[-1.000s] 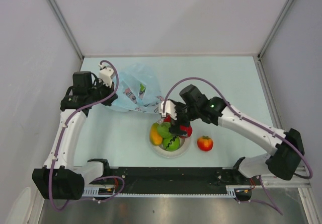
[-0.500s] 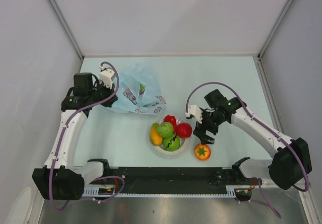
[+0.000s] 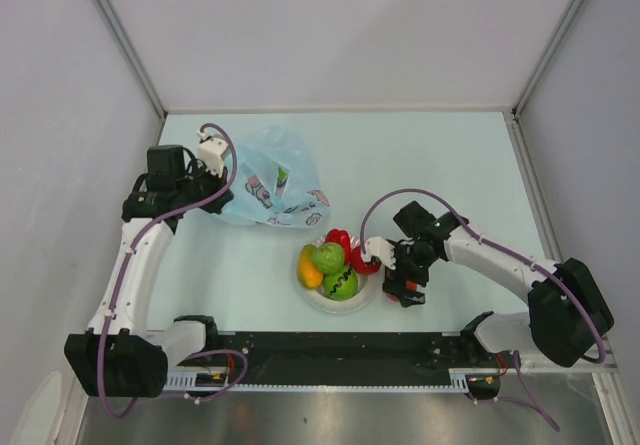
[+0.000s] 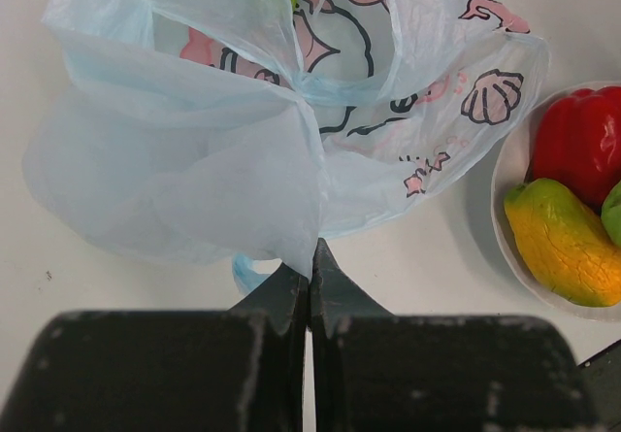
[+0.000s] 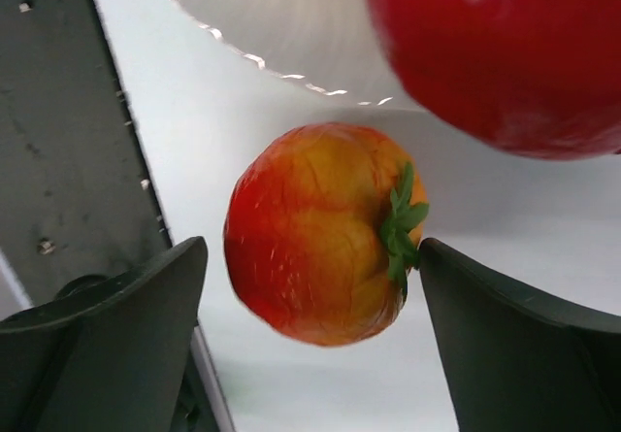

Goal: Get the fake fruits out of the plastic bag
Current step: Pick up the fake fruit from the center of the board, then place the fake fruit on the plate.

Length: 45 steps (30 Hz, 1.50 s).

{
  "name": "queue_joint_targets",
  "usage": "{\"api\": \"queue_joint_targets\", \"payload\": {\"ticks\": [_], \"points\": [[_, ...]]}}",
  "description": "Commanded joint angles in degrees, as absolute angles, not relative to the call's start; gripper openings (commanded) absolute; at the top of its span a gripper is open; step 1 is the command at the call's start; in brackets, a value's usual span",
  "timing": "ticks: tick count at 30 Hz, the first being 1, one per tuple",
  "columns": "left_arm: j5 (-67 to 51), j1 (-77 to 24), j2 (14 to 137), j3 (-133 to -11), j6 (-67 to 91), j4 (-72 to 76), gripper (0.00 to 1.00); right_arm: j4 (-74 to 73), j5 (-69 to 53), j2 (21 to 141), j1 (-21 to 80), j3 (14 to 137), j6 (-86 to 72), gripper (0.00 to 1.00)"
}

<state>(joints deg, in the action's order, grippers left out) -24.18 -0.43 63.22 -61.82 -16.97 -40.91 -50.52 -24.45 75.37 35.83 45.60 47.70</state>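
The light-blue plastic bag [image 3: 270, 180] [image 4: 243, 112] lies crumpled at the back left, and a bit of green [image 3: 284, 175] shows through it. My left gripper [image 3: 218, 187] [image 4: 310, 262] is shut on a pinch of the bag's edge. An orange-red fake fruit [image 5: 315, 233] with a green calyx rests on the table right of the bowl. My right gripper [image 3: 405, 290] [image 5: 310, 252] is open around it, one finger on each side. In the top view the gripper hides that fruit.
A white bowl [image 3: 340, 308] [image 4: 500, 209] [image 5: 272, 24] near the front holds a red pepper [image 3: 338, 238] [image 4: 582, 141], a yellow-orange fruit [image 3: 309, 267] [image 4: 563, 243], green fruits [image 3: 342, 283] and a red one [image 3: 362, 257] [image 5: 505, 44]. The black base rail [image 3: 330, 350] runs just in front.
My right gripper left the bowl, swung right and came down around the orange-red fruit, which shifted slightly nearer. The left gripper and the bag have stayed put.
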Motion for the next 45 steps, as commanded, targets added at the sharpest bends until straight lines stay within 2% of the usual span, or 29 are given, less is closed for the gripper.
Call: {"api": "queue_joint_targets", "payload": {"ticks": [1, 5, 8, 11, 15, 21, 27, 45], "points": [[-24.3, -0.2, 62.1, -62.1, -17.1, -40.1, 0.0, -43.2, -22.4, 74.3, 36.2, 44.0, 46.1, 0.89], [-24.3, -0.2, 62.1, -62.0, -17.0, -40.1, 0.0, -45.3, -24.3, 71.6, 37.1, 44.0, 46.8, 0.58], [-24.6, -0.2, 62.1, -62.0, -17.1, -40.3, 0.0, -50.6, -24.6, 66.7, 40.0, 44.0, 49.8, 0.52], [-24.8, -0.3, 62.1, -61.9, -17.3, -40.3, 0.0, -53.7, -25.7, 58.9, 42.8, 44.0, 52.6, 0.54], [-24.9, -0.2, 62.5, -61.7, -17.3, -40.4, 0.0, -50.6, -23.2, 52.3, 49.6, 43.8, 50.3, 0.55], [-25.0, -0.2, 62.8, -61.5, -17.1, -40.9, 0.0, -33.4, -9.0, 48.3, 60.2, 37.9, 47.5, 0.56], [-25.0, -0.2, 62.8, -62.1, -17.6, -41.8, 0.0, -23.1, -2.0, 45.1, 67.0, 31.9, 51.3, 0.59], [-24.1, -0.2, 61.3, -60.1, -18.2, -42.5, 0.0, -17.1, 2.1, 42.7, 71.6, 24.5, 54.4, 0.66]]}}
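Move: My right hand stands wide open around the orange-red fake fruit, whose middle is about 1 cm ahead and 1 cm below, straight in line sideways. The plate's middle lies some 13 cm left and 3 cm ahead, 3 cm lower; the red round fruit is 7 cm left and 6 cm ahead, the striped melon 12 cm left and 2 cm ahead, both about level in height. From my left hand the fake fruit is roughly 36 cm right, 16 cm back and 17 cm down. I pinch the fake fruit between my right fingers with a small nudge forward, lift it about 8 cm while drawing back, then carry it some 8 cm left to the plate's near right edge, dipping a little at the end. On the way my wrist tilts about 55 degrees, so the fingers slant left towards the plate. My left hand keeps its shut grip on the bag, easing down about 1.5 cm late on. ##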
